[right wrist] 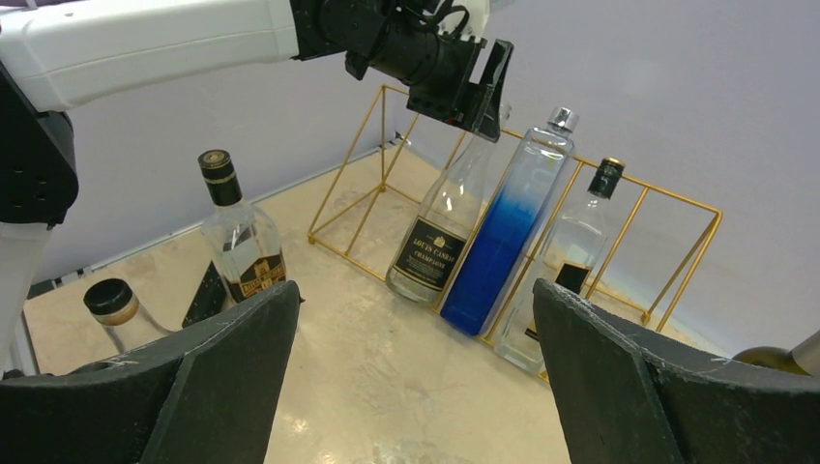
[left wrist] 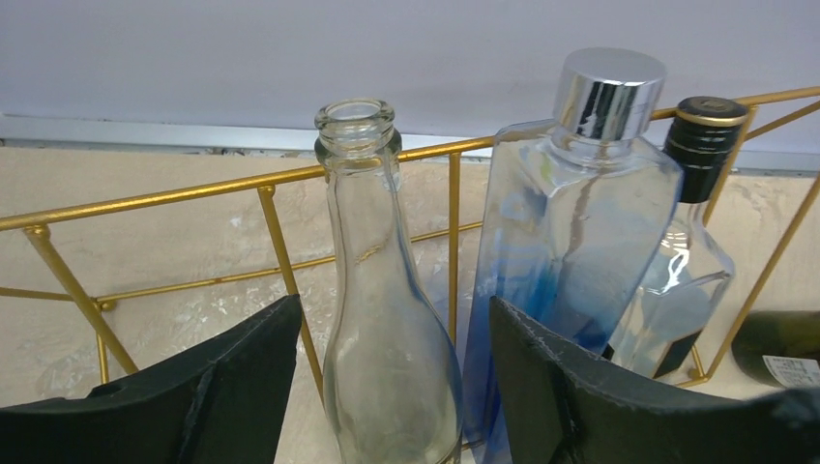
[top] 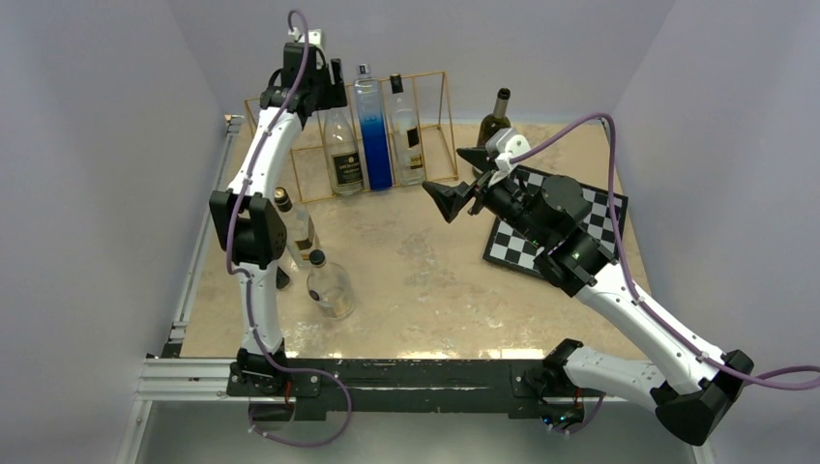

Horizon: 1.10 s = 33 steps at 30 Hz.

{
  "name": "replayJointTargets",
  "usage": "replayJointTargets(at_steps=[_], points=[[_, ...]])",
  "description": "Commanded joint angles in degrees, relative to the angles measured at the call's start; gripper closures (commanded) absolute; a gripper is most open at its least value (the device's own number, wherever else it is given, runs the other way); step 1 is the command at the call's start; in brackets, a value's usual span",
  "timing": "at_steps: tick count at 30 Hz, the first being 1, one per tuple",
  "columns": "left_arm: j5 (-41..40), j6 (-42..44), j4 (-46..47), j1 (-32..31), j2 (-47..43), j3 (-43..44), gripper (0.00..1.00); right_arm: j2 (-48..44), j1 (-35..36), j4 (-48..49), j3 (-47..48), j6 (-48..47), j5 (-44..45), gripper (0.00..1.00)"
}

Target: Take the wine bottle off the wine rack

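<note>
The gold wire wine rack stands at the back of the table with three bottles in it. The leftmost is the wine bottle, clear glass with a black label and no cap. My left gripper reaches in at its neck. The jaws stand either side of the glass with a gap on both sides, touching nothing. My right gripper hangs wide open over the middle of the table, empty, facing the rack.
In the rack beside the wine bottle are a blue-tinted bottle with a silver cap and a clear black-capped bottle. A dark green bottle stands back right. A chequered board lies under the right arm. Two bottles stand by the left arm.
</note>
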Motion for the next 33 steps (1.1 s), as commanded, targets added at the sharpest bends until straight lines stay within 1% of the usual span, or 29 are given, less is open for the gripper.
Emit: replayJointTargets(at_steps=[1, 20, 26, 28, 29, 31, 33], points=[[-1.7, 0.1, 5.0, 0.3, 1.3, -1.0, 0.27, -0.8, 0.2, 0.4, 0.3, 0.0, 1.6, 0.06], [-1.9, 0.3, 9.4, 0.3, 7.0, -1.9, 0.35, -1.8, 0.3, 0.6, 0.5, 1.0, 1.1, 0.06], [-0.7, 0.1, 10.2, 0.3, 8.4, -2.0, 0.42, -1.9, 0.3, 0.6, 0.4, 0.7, 1.3, 0.06], [-0.4, 0.2, 10.3, 0.3, 8.4, -2.4, 0.48, -1.8, 0.3, 0.7, 0.4, 0.6, 1.3, 0.06], [-0.4, 0.2, 10.4, 0.3, 8.2, -2.6, 0.53, -1.8, 0.3, 0.7, 0.4, 0.5, 1.3, 0.06], [-0.4, 0.5, 10.7, 0.3, 6.9, -3.7, 0.66, -1.8, 0.3, 0.7, 0.4, 0.3, 1.4, 0.06], [-0.1, 1.0, 12.4, 0.2, 4.4, -6.2, 0.81, -1.8, 0.3, 0.8, 0.4, 0.1, 1.6, 0.06]])
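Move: My left hand is open, just above the clear champagne bottle in the rack. The middle of the bottle lies roughly 1 cm ahead and 16 cm below, and its neck is a few centimetres ahead and about 7 cm down. The blue bottle stands some 8 cm to its right and 1 cm farther out, with the clear black-capped bottle about 15 cm to its right and 2 cm farther out. From my right hand the champagne bottle lies about 34 cm ahead, 23 cm left and 31 cm below. I sink my left hand about 7 cm over the champagne bottle while easing some 3.5 cm forward, so the open fingers come down either side of its neck. The wrist hardly turns. The fingers narrow slowly on the way, then close faster at the end and pinch the neck just under the lip, stopping about half open against the glass. ##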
